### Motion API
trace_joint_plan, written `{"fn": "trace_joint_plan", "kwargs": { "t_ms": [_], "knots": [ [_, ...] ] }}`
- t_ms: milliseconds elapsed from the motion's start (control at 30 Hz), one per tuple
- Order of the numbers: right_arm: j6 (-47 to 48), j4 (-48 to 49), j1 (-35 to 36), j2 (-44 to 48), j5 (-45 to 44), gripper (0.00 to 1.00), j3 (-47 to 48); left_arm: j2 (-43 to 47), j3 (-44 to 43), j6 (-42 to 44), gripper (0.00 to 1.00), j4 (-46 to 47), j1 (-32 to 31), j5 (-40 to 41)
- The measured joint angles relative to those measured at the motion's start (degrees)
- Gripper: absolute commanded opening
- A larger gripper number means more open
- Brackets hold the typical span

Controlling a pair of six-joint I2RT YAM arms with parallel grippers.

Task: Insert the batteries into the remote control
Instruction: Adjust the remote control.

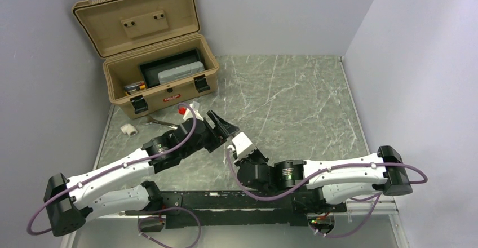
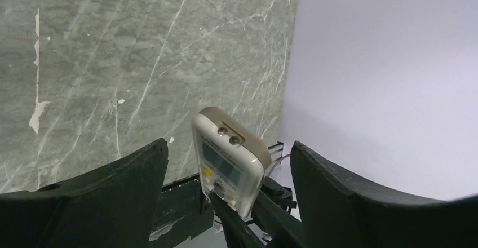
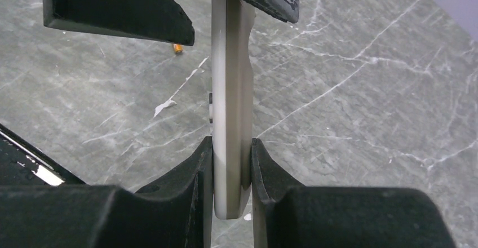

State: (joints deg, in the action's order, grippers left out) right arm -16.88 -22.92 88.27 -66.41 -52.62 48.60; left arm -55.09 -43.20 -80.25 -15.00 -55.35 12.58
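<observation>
My right gripper (image 3: 232,141) is shut on the lower end of the remote control (image 3: 231,90) and holds the slim white body upright, edge-on, above the marble table. From the left wrist the remote control (image 2: 228,158) shows its top end with two small lenses, a screen and a yellow button. It stands between the fingers of my left gripper (image 2: 228,146), which is open with a gap on each side. From above, the remote control (image 1: 242,142) sits between left gripper (image 1: 224,127) and right gripper (image 1: 243,153). One small orange battery (image 3: 177,48) lies on the table beyond.
An open tan toolbox (image 1: 152,62) stands at the back left with a grey case (image 1: 180,73) inside. In front of it lie a small white block (image 1: 129,128), a metal tool (image 1: 158,123) and a red-capped item (image 1: 183,111). Walls close the back and right sides.
</observation>
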Motion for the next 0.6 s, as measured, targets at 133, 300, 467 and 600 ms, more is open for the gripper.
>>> {"fn": "trace_joint_plan", "kwargs": {
  "t_ms": [133, 300, 467, 600],
  "knots": [
    [0.6, -1.1, 2.1, -1.2, -3.6, 0.0, 1.1, 0.0, 0.0, -0.5, 0.74, 0.1, -0.9, 0.8],
    [1.7, -1.5, 3.3, -3.5, -6.7, 0.0, 2.2, 0.0, 0.0, -0.9, 0.68, 0.2, -1.5, 1.1],
    [2.7, -2.2, 3.7, -5.2, -9.1, 0.0, 2.5, 0.0, 0.0, -1.2, 0.59, 0.1, -2.2, 1.5],
    [3.8, -2.2, 3.9, -6.4, -10.6, 0.0, 2.7, 0.0, 0.0, -1.8, 0.46, 0.2, -2.4, 1.9]
  ]
}}
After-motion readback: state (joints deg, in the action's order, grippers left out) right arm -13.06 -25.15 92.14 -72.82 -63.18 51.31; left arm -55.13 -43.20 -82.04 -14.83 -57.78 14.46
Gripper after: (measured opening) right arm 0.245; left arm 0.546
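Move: The remote control is already pinched in the right fingers near its lower end. Its middle is about 3 cm left, 2 ahead and 2 above the right hand; from the open left hand it is roughly 2 cm back, 3 to the right and 2 below. A loose battery lies on the table about 5 cm ahead of the left hand, 8 cm to its left and some 20 cm below. Keeping its pinch on the remote's lower end, the right hand stays nearly in place and turns it, fingertips tipping up and the hand's left side sinking, some 10–15 degrees in all. The left hand, almost still (about 1 cm back and to the right), closes its fingers by about a third from both sides around the remote's upper end, until they come close to it; a touch can't be made out. ##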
